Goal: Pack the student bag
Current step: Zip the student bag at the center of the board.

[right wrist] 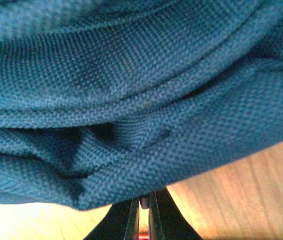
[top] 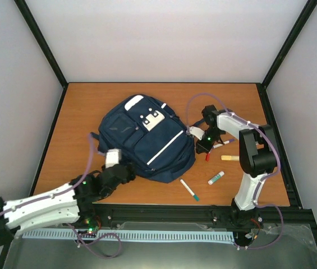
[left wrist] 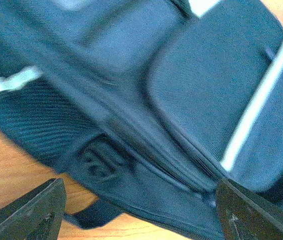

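The student bag (top: 147, 140), navy with white stripes, lies flat in the middle of the wooden table. My left gripper (top: 129, 170) is at its near left corner, jaws open wide. In the left wrist view both fingers frame the bag's side seam and zip (left wrist: 181, 165), and the gripper (left wrist: 138, 200) holds nothing. My right gripper (top: 202, 147) sits against the bag's right edge. In the right wrist view its fingers (right wrist: 141, 205) are together under a fold of the blue fabric (right wrist: 131, 90), with a small grey bit pinched at their tips.
Loose items lie right of the bag: a white marker with a green cap (top: 189, 190), a white and green stick (top: 216, 178), a tan piece (top: 230, 158), and a red-tipped pen (top: 207, 156) beside the right gripper. A black frame (top: 276, 129) borders the table.
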Controlling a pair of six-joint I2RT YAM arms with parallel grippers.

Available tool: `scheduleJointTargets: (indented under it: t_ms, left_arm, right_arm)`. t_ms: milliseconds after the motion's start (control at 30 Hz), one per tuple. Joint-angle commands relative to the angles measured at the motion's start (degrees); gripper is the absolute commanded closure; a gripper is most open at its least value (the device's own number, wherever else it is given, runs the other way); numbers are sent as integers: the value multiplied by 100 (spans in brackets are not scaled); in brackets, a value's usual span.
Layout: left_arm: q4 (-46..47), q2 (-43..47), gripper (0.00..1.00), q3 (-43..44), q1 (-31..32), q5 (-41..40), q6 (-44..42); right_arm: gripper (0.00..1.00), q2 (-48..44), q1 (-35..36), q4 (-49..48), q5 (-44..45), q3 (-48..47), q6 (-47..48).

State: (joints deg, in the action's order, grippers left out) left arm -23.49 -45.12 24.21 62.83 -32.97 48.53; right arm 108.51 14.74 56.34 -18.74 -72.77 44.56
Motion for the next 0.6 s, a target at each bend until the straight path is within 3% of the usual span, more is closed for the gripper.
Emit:
scheduleJointTargets:
  t_ms: [0, 133, 233, 300, 467, 567]
  left_arm:
    - [-1818, 1065, 14, -74, -520, -501, 2691]
    - [-1659, 1735, 12, -486, -1194, 149, 2617]
    - [-1051, 1583, 12, -648, -1820, 956, 2162]
    - [-578, 1127, 12, -608, -2172, 1460, 1853]
    - [169, -420, 12, -26, -2553, 1690, 1103]
    - [737, -1268, 13, 213, -3118, 2243, 874]
  right_arm:
    - [97, -435, 54, -99, 201, 550, -46]
    - [97, -650, 265, -225, 196, 839, -127]
    - [97, -720, 448, -291, 161, 968, -170]
    - [97, -725, 557, -324, 141, 1000, -226]
    - [97, -826, 853, -364, 27, 1077, -351]
    - [97, -897, 1032, -407, -48, 1124, -428]
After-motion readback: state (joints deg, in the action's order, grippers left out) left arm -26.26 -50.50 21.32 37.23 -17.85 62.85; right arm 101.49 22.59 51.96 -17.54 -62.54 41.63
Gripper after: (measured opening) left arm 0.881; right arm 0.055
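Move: The student bag's near-left edge, with the strap and buckle, lies about 7 cm to the left, 3 cm ahead and 8 cm below the open left hand; the free strap end is some 16 cm to the left and 15 cm ahead. From the right hand, shut at the bag's right edge, the bag's middle lies some 24 cm left and 4 cm ahead, the red marker about 3 cm right and 3 cm back, the green-capped marker roughly 5 cm left and 18 cm back. The bag's right edge is drawn about 5 cm back towards the base and slightly left by the right hand, fingers still shut on the zip side and hardly turning. The open left hand swings left over the bag's near-left edge, then sinks beside its strap, ending lower and a little forward, the wrist turning some 25 degrees counter-clockwise and tipping down; it doesn't close. ##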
